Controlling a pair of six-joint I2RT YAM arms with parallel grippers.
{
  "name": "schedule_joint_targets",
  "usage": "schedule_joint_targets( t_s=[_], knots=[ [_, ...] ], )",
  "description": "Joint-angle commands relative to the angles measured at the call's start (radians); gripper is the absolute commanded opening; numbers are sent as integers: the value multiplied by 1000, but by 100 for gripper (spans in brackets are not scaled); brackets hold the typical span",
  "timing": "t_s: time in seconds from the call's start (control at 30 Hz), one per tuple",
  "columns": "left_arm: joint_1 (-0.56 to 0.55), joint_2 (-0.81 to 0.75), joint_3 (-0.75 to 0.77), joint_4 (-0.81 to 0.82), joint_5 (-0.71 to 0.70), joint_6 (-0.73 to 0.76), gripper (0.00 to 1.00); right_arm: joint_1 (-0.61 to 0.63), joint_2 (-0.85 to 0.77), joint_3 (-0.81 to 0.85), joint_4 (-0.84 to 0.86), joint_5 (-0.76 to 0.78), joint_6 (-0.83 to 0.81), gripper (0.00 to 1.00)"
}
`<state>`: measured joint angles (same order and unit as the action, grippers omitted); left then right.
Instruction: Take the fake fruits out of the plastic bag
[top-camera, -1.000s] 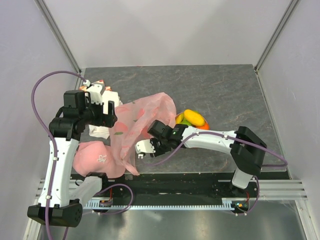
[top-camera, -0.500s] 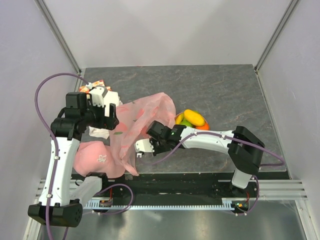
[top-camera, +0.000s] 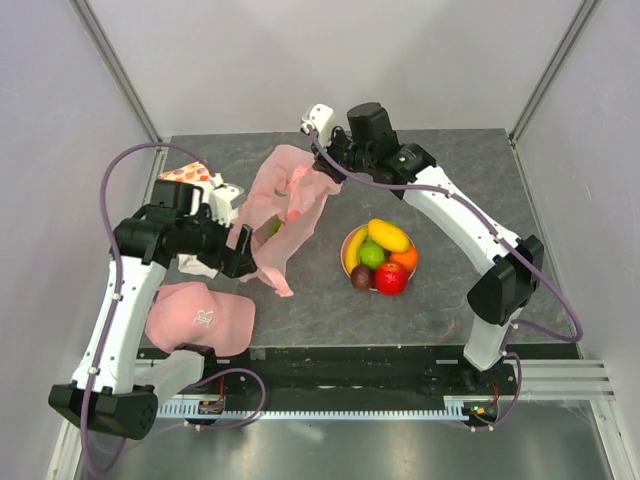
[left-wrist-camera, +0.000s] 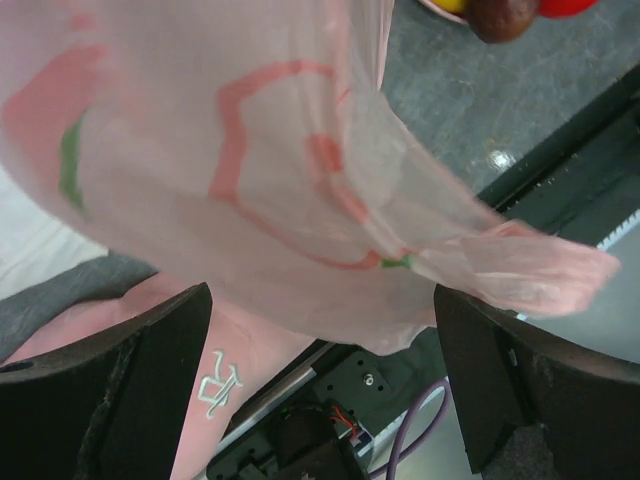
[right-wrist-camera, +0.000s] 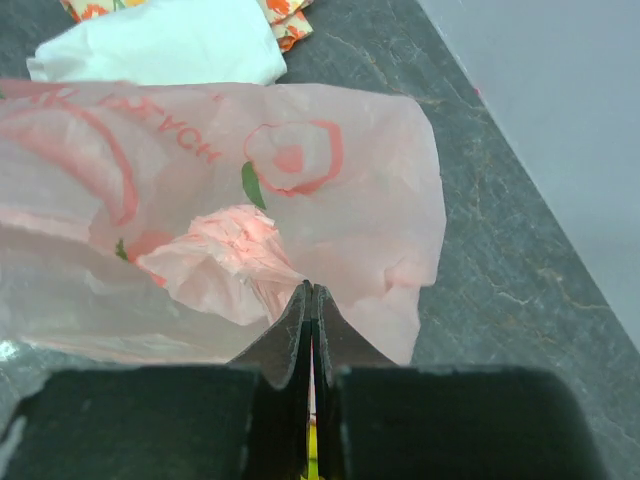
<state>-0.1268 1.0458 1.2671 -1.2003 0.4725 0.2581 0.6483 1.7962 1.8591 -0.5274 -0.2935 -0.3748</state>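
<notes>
The pale-pink plastic bag (top-camera: 285, 205) hangs stretched from the far middle of the table down to the left. My right gripper (top-camera: 325, 178) is shut on a bunched fold of its film (right-wrist-camera: 245, 250), fingertips pinched together (right-wrist-camera: 312, 292). My left gripper (top-camera: 236, 250) stands open at the bag's lower part; the film (left-wrist-camera: 250, 150) drapes just beyond its wide-apart fingers (left-wrist-camera: 110, 390). The fake fruits lie on a pink plate (top-camera: 345, 250): mango (top-camera: 388, 236), banana (top-camera: 354, 250), green apple (top-camera: 372, 255), orange (top-camera: 404, 260), red apple (top-camera: 390, 278), plum (top-camera: 361, 277). A green patch (top-camera: 272, 226) shows through the bag.
A pink cap with a logo (top-camera: 200, 318) lies at the near left, under my left arm. White cloth (top-camera: 225, 200) and a fruit-printed cloth (top-camera: 185, 173) sit at the far left. Side walls close in the table.
My right gripper shut on the bag and carried it up toward the far side, uncovering the plate of fruits. My left gripper moved right and nearer, to the bag's lower part.
</notes>
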Motion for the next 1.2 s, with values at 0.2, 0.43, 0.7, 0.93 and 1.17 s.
schedule_joint_targets(
  t_s=[0.2, 0.43, 0.7, 0.93, 1.17],
  knots=[
    [-197, 177, 54, 68, -146, -37, 99, -2, 37, 8, 58, -85, 185, 0],
    [-227, 252, 112, 81, -152, -60, 87, -6, -23, -64, 87, -50, 191, 0],
    [-198, 259, 179, 252, -319, 122, 2, -99, -26, -43, 139, 45, 246, 0],
    [-180, 431, 472, 417, -304, 187, 2, -265, 22, 89, 147, 37, 280, 0],
    [-181, 315, 425, 346, -135, 348, 2, -242, -246, -239, 104, -62, 228, 0]
  ],
)
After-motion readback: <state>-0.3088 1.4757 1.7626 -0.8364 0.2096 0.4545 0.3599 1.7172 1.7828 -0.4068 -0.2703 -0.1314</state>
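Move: The plastic bag hangs from the shut right hand. The near edge that the open left hand goes for is only about 4 cm to that hand's right, 3 cm ahead and 3 cm below. From the left hand, the fruit plate is some 30 cm right, 9 cm farther out and 20 cm down; the pink cap is about 10 cm left, 4 cm back and 22 cm down. From the right hand, the near edge is about 13 cm left, 16 cm back and 9 cm below. Rightward and down by about 4 cm each, then slightly forward, the open left hand reaches the bag's near edge and pinches it shut between its fingers, then swings forward and up some 15 cm, its fingertips tilting up about 30 degrees. The right hand keeps its grip, dips slightly, then pulls its side right and forward, away from the left hand's starting side, turning clockwise. ##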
